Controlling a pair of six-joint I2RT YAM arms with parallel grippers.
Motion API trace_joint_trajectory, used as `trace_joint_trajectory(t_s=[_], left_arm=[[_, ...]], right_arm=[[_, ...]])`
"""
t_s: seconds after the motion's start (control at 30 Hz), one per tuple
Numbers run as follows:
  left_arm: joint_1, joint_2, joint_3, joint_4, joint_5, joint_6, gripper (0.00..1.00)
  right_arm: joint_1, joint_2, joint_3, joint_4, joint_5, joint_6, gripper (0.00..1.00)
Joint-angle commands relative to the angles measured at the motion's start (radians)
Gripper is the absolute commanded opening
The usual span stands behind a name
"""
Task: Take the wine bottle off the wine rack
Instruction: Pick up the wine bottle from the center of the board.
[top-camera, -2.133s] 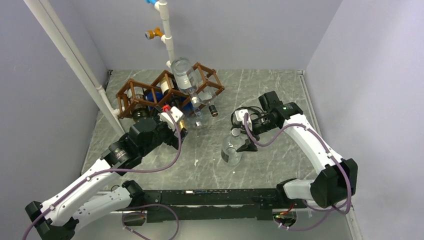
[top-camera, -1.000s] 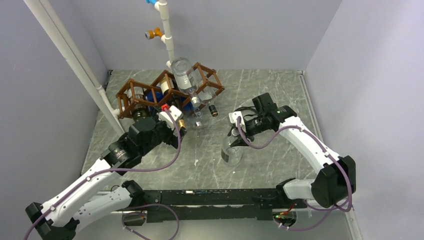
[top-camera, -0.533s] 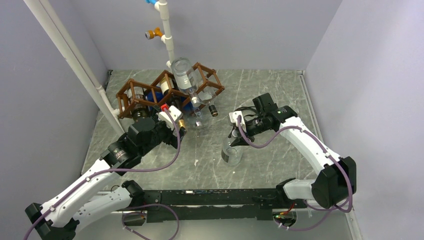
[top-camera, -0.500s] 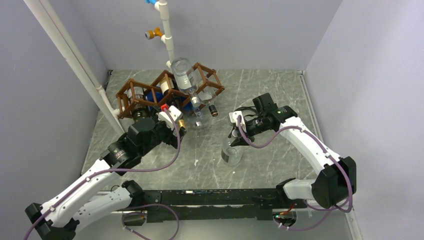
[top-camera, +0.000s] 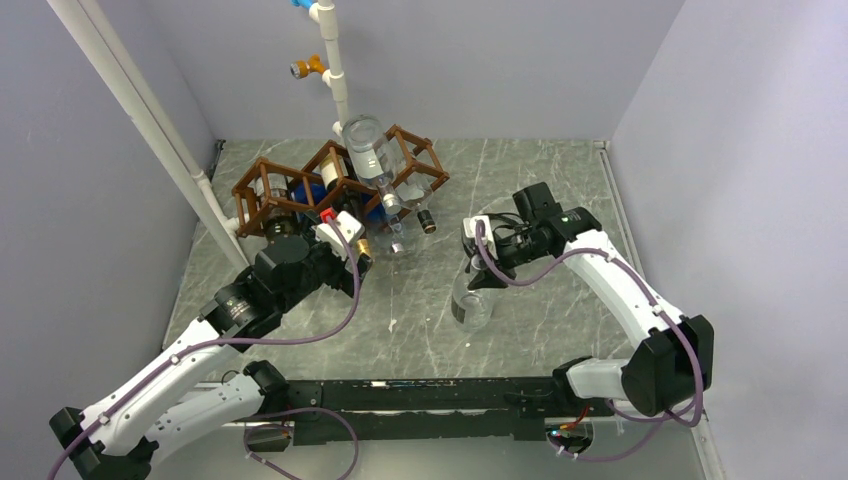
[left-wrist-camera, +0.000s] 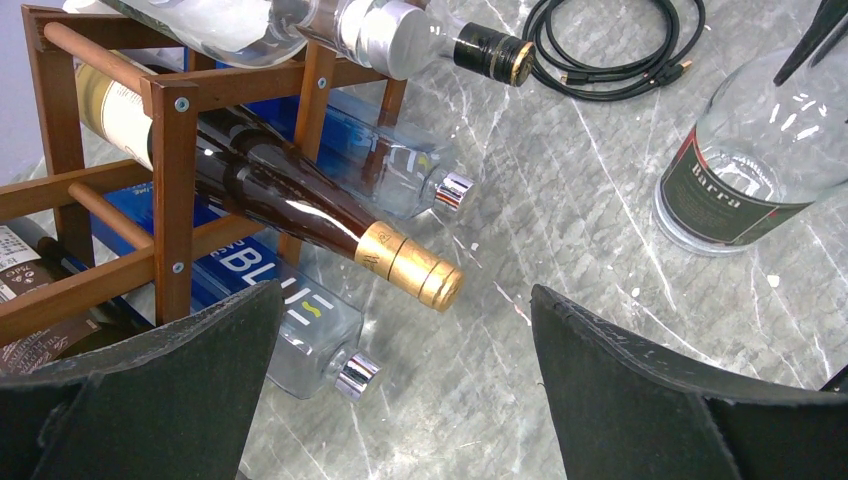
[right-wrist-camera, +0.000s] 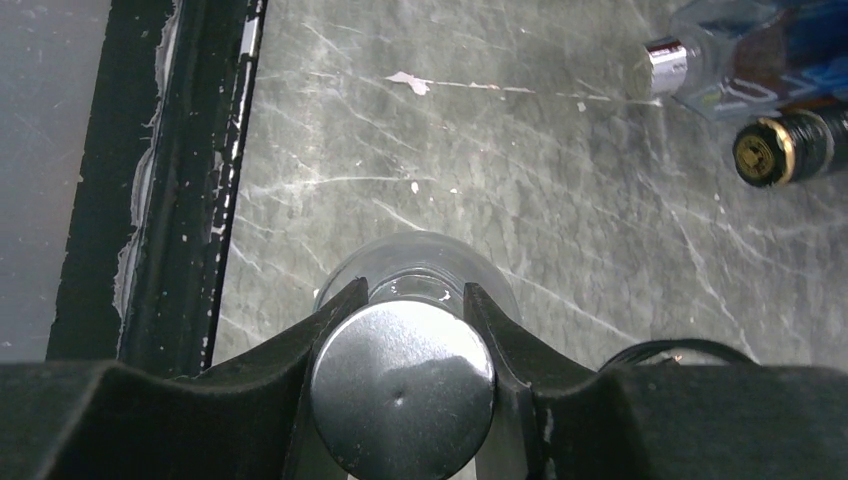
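Observation:
The brown wooden wine rack (top-camera: 262, 193) (left-wrist-camera: 172, 140) stands at the back left. A dark wine bottle (left-wrist-camera: 300, 215) with a gold foil top (top-camera: 362, 247) lies in it, neck sticking out towards me. My left gripper (top-camera: 352, 243) (left-wrist-camera: 400, 400) hangs open just in front of that gold top, touching nothing. My right gripper (top-camera: 478, 272) (right-wrist-camera: 412, 300) is shut on the silver cap (right-wrist-camera: 402, 395) of a clear glass bottle (top-camera: 470, 308) (left-wrist-camera: 740, 190), which stands upright on the table away from the rack.
The rack also holds a large clear bottle (top-camera: 372, 155), blue-labelled square bottles (left-wrist-camera: 300, 320) and a black-and-gold-capped bottle (left-wrist-camera: 490, 55). A white pipe (top-camera: 335, 70) rises behind it. A black cable (left-wrist-camera: 610, 50) lies coiled on the table. A black rail (right-wrist-camera: 170, 180) runs along the near edge.
My right gripper came over the clear bottle's cap and closed on it, then shifted slightly right with the bottle. The left arm has stayed still and open.

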Motion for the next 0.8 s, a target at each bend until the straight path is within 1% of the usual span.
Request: trace_joint_trajectory(t_s=[0.0,0.27,0.5,0.77], left_arm=[[0.006,-0.015,-0.003,0.016,-0.018,0.003,1.00],[0.006,-0.016,-0.004,0.015,-0.022,0.003,0.99],[0.006,-0.018,-0.005,0.013,-0.027,0.001,0.99],[0.008,-0.018,-0.004,0.012,-0.030,0.001,0.99]], right_arm=[[-0.042,-0.029,0.090,0.019,-0.094,0.022,0.00],[-0.129,-0.037,0.123,0.031,-0.126,0.062,0.00],[-0.185,-0.026,0.173,0.039,-0.098,0.079,0.00],[-0.232,0.020,0.266,0.133,-0.028,0.177,0.00]])
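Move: The right hand already holds the clear bottle, whose middle hangs about 12 cm below it and 1 cm back, with no sideways offset. The cable coil towards which it heads lies some 14 cm ahead, 4 cm right and 22 cm below. A black bottle cap stands 16 cm ahead of this hand, 9 cm left, 16 cm below. From the left hand, the cable coil is about 16 cm ahead, 28 cm right and 29 cm below. The right hand, grip kept, carries the clear bottle about 8 cm forward, right and up towards the cable. ##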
